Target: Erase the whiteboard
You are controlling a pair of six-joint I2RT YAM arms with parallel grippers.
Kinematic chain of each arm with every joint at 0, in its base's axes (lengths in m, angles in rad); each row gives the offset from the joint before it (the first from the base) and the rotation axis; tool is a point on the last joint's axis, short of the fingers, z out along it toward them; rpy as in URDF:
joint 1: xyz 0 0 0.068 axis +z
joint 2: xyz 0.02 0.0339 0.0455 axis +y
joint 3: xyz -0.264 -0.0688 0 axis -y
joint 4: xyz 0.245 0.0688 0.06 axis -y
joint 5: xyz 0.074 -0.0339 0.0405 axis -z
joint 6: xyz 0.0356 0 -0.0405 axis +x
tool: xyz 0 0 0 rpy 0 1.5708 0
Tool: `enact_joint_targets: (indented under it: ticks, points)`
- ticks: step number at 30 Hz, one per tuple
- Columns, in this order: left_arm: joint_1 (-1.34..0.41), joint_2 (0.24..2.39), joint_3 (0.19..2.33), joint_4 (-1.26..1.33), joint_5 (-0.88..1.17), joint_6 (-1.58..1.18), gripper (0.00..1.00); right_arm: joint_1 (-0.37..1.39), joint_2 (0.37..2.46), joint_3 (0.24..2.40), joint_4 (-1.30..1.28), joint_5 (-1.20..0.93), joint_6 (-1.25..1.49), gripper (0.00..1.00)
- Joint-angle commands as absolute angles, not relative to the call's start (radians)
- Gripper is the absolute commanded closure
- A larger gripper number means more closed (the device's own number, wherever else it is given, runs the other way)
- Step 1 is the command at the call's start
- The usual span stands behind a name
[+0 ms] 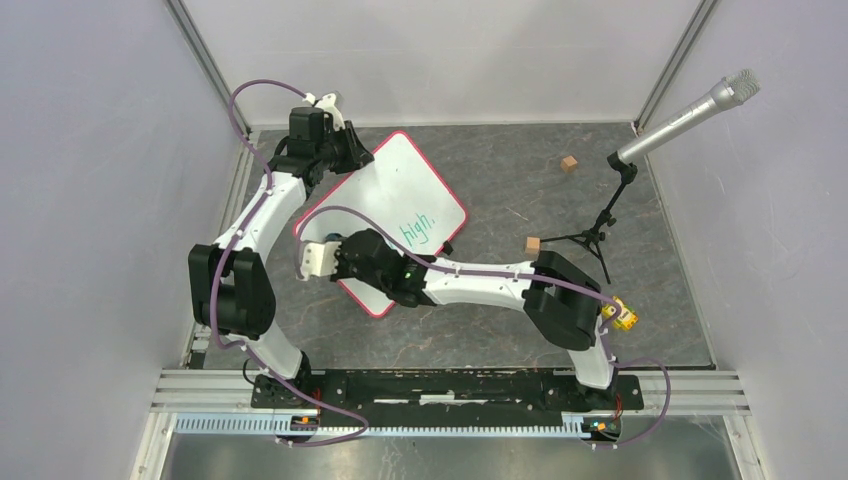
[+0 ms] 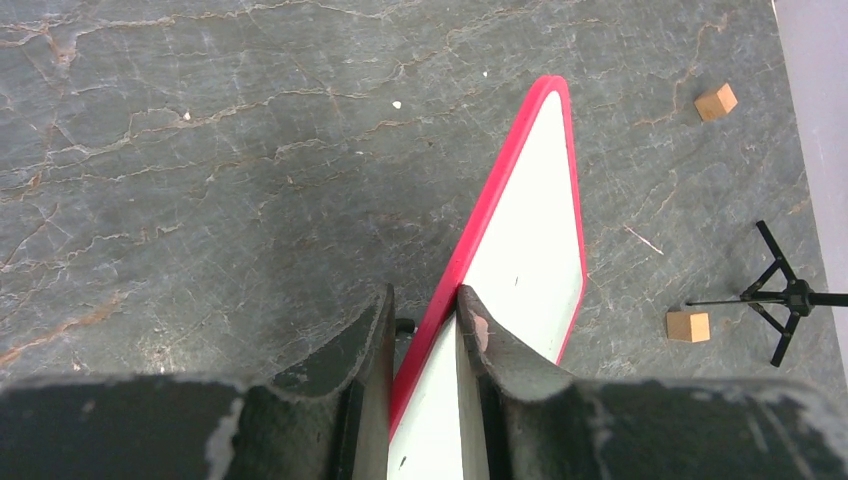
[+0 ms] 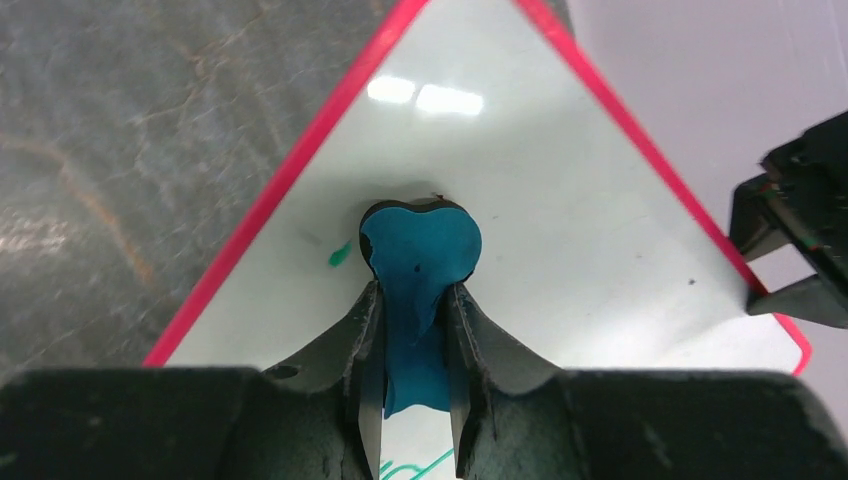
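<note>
The whiteboard (image 1: 390, 190), white with a thin red rim, lies askew on the dark table with green handwriting (image 1: 418, 228) near its right edge. At the board's far left corner, my left gripper (image 1: 356, 158) is shut on the red rim. The left wrist view shows that gripper (image 2: 425, 300) with one finger on either side of the whiteboard (image 2: 530, 220). My right gripper (image 1: 338, 243) is over the board's near left part. It (image 3: 415, 292) is shut on a blue eraser cloth (image 3: 420, 240) pressed on the whiteboard (image 3: 560, 200). A small green mark (image 3: 340, 257) lies just left of the cloth.
A microphone (image 1: 690, 112) on a black tripod stand (image 1: 592, 238) stands at the right. Two small wooden cubes (image 1: 569, 164) (image 1: 533, 245) lie right of the board. Grey walls close the table on three sides.
</note>
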State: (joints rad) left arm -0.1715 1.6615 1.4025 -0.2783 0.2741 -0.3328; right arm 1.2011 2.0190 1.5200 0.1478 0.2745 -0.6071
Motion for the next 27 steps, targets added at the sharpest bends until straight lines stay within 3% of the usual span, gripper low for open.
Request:
enact_joint_targets:
  ticks: [1, 11, 18, 27]
  points:
    - [-0.186, 1.655, 1.431, -0.313, 0.292, -0.359, 0.80, 1.226, 1.983, 1.440, 0.028, 0.150, -0.631, 0.71]
    - [-0.186, 1.651, 1.430, -0.314, 0.282, -0.354, 0.80, 1.231, 1.921, 1.352, 0.006, 0.184, -0.644, 0.72]
    - [-0.186, 1.653, 1.430, -0.313, 0.290, -0.360, 0.80, 1.081, 1.846, 1.240, 0.221, 0.244, -0.447, 0.73]
    - [-0.186, 1.661, 1.430, -0.310, 0.302, -0.363, 0.80, 0.895, 1.684, 0.996, 0.532, 0.142, -0.103, 0.72]
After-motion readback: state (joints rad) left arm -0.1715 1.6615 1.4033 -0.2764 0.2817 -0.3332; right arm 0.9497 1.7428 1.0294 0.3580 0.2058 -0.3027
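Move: The right hand, holding the teal eraser near the whiteboard's left part, has the word "high" about 16 cm to its right, 2 cm ahead and some 5 cm lower. "head" is roughly 9 cm right, 4 cm back and 4 cm below; the black foot at the board's lower edge lies about 22 cm right, 1 cm back and 11 cm down. From the left hand, "high" is some 15 cm back, 9 cm right and 9 cm below. Right hand draws the gripped eraser back and down 4 cm, then sweeps about 13 cm right and forward to "high". ##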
